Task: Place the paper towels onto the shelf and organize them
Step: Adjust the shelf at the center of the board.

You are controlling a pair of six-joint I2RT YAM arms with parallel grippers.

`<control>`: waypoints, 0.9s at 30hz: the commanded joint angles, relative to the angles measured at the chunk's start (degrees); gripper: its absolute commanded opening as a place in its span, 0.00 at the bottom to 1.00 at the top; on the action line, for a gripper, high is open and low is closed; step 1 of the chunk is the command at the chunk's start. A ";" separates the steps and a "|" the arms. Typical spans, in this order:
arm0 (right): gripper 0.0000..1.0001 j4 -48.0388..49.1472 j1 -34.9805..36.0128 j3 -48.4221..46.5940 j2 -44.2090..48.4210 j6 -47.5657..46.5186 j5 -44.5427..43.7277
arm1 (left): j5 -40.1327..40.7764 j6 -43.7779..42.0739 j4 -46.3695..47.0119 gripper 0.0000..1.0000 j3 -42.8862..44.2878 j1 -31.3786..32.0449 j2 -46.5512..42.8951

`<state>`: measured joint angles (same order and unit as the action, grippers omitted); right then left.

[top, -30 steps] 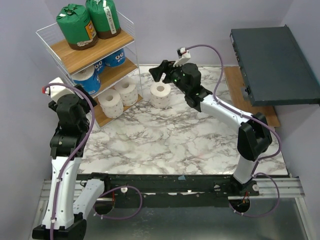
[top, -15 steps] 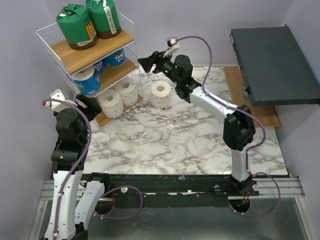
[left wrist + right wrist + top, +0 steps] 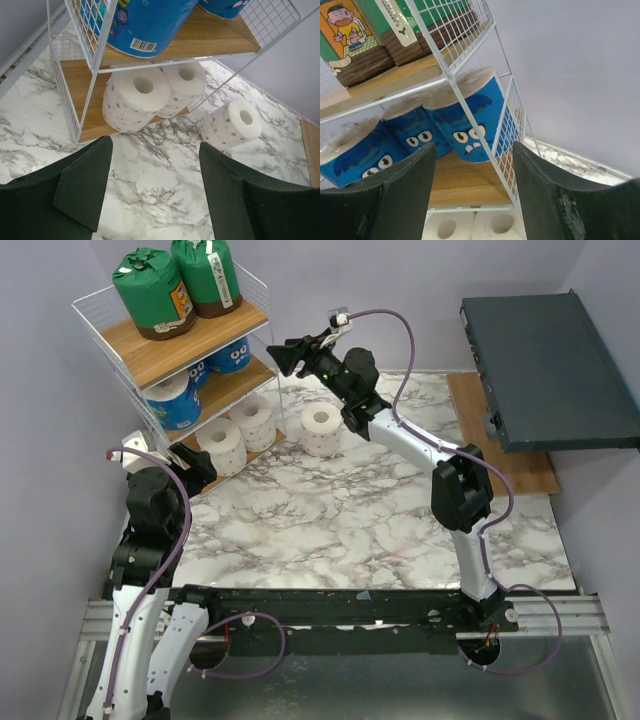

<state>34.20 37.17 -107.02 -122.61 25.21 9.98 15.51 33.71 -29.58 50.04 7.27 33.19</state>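
The wire shelf (image 3: pixel 110 335) stands at the back left. Two green-wrapped rolls (image 3: pixel 155 290) sit on its top board, blue-printed rolls (image 3: pixel 178 400) on the middle board, two white rolls (image 3: pixel 222 445) on the bottom board. One white roll (image 3: pixel 321 430) stands on the marble just right of the shelf, also in the left wrist view (image 3: pixel 231 124). My right gripper (image 3: pixel 283 353) is open and empty, raised beside the shelf's right side, facing the blue rolls (image 3: pixel 470 117). My left gripper (image 3: pixel 195 468) is open and empty, low in front of the shelf's bottom tier (image 3: pixel 90 125).
A dark grey flat box (image 3: pixel 545 370) lies at the back right on a wooden board (image 3: pixel 480 410). The marble tabletop (image 3: pixel 360 520) stretches between the arms. The purple wall stands close behind the shelf.
My right gripper has swung left and up, away from the loose white roll, to the shelf's right side. My left arm has lowered and moved right, toward the bottom tier.
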 commanded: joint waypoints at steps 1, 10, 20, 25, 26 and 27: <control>0.64 0.33 0.36 -4.91 -3.33 -0.55 1.34 | -2.55 1.46 0.32 0.73 -2.85 0.40 -1.11; 0.54 -5.34 0.71 -12.76 -7.35 -3.57 0.72 | -3.90 1.97 0.50 0.73 -6.06 0.74 -1.88; 0.49 -8.88 1.26 -17.86 -10.61 -5.51 -0.06 | -4.26 2.15 0.13 0.73 -7.47 0.82 -2.38; 0.44 -9.80 1.68 -19.01 -11.20 -6.32 -1.21 | -4.70 2.28 0.23 0.73 -8.35 0.87 -2.45; 0.41 -9.85 1.68 -18.94 -11.09 -6.38 -1.35 | -4.70 2.40 0.37 0.73 -8.51 0.82 -2.58; 0.39 -9.82 1.68 -18.86 -11.01 -6.40 -1.53 | -4.77 2.41 0.34 0.73 -8.64 0.82 -2.58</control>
<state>25.61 38.30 -123.92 -132.49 20.14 9.85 12.27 35.51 -29.61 42.39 7.90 31.27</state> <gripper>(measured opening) 0.427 0.732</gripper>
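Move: Some 3 cm ahead and 3 cm left of the right hand, about level, stands the shelf's front right post. From that hand, the rightmost blue roll is 6 cm ahead, 10 cm left and 3 cm lower, and the loose white roll 2 cm back, 8 cm right, 25 cm lower. For the left hand, the front left post is about 11 cm ahead, 7 cm left and 5 cm lower; the nearest bottom-shelf roll lies 17 cm straight ahead, 15 cm lower. Closing in on the shelf's front right post, the right hand goes left and forward about 4 cm, rising slightly before sinking back, while its fingers narrow by a third around the post without visibly gripping it. Meanwhile the left hand lowers about 5 cm in front of the shelf, tipping slightly down and staying open. ##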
